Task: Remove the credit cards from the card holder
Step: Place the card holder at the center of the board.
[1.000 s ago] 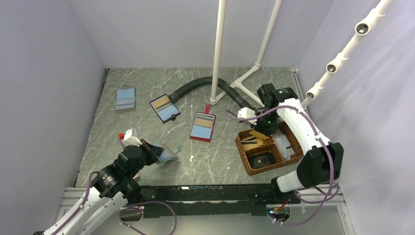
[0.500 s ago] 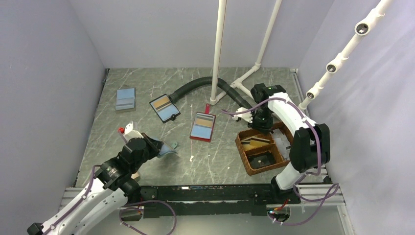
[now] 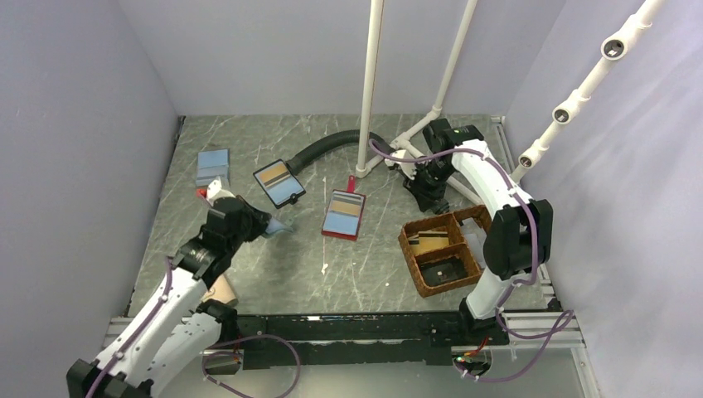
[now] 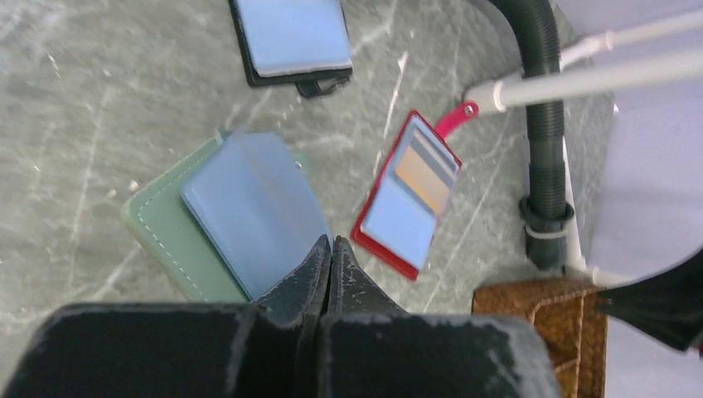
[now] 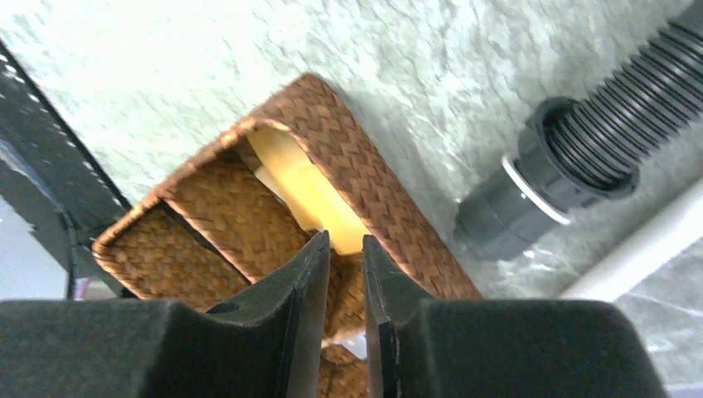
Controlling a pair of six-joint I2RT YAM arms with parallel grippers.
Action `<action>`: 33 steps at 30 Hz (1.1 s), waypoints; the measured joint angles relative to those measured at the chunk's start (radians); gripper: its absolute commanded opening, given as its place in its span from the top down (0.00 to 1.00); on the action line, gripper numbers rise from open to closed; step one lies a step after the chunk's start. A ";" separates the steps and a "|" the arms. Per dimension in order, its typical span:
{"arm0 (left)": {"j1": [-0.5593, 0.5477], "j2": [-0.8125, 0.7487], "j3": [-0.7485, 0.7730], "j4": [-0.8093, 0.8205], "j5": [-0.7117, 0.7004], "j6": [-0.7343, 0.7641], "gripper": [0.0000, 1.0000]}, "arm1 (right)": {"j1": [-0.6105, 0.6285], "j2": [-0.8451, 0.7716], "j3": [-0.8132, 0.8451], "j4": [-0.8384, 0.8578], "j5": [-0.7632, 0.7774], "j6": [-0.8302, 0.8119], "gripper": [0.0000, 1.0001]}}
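Observation:
My left gripper (image 4: pixel 330 242) is shut on an edge of the teal card holder (image 4: pixel 170 236), pinching its pale blue face (image 4: pixel 249 207) and holding it tilted above the table. From above, the left gripper (image 3: pixel 264 222) and card holder (image 3: pixel 281 225) hang left of centre. The right gripper (image 5: pixel 346 240) stands slightly open with nothing between its fingers, just past the far edge of the wicker basket (image 5: pixel 365 186). A tan credit card (image 5: pixel 311 191) lies in the basket's back compartment, seen from above as striped tan credit cards (image 3: pixel 428 241). From above, the right gripper (image 3: pixel 427 187) hovers behind the basket (image 3: pixel 409 259).
A red-edged holder (image 3: pixel 343 215) with a red tab lies mid-table. A black-edged holder (image 3: pixel 278 183) and a blue stack (image 3: pixel 213 167) lie farther left. A black hose (image 3: pixel 323 149) and white pipes (image 3: pixel 367 91) stand at the back, close to the right arm.
My left arm has carried the card holder up and away from the near edge. The right gripper has opened and moved from over the basket to behind it.

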 measured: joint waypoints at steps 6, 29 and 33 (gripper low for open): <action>0.277 0.215 0.117 0.065 0.186 0.070 1.00 | 0.009 -0.001 -0.003 0.007 -0.113 0.053 0.76; 0.704 0.821 0.175 0.537 0.633 0.189 0.61 | 0.008 -0.238 -0.282 0.166 -0.279 0.176 0.76; 0.704 0.760 0.136 0.406 0.572 0.250 0.40 | 0.008 -0.267 -0.296 0.175 -0.286 0.196 0.76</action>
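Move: My left hand still pinches the open green card holder. The clear spot for it lies about 12 cm ahead, 9 cm left and 16 cm below. From that hand the black-framed holder sits roughly 18 cm ahead and 1 cm left, the grey-blue holder 22 cm ahead and 21 cm left, and the red holder 9 cm ahead and 18 cm right. For my empty right hand the spot is some 51 cm left and 7 cm ahead. I swing the green card holder forward and left with my left hand, about 20 cm out and 13 cm across, rising slightly. Then I drop the hand about 12 cm while drawing it back some 8 cm, and open the fingers halfway to let go of the holder between its grey-blue and black-framed neighbours. My empty right hand eases back and left near the basket, its fingers swinging further left. ##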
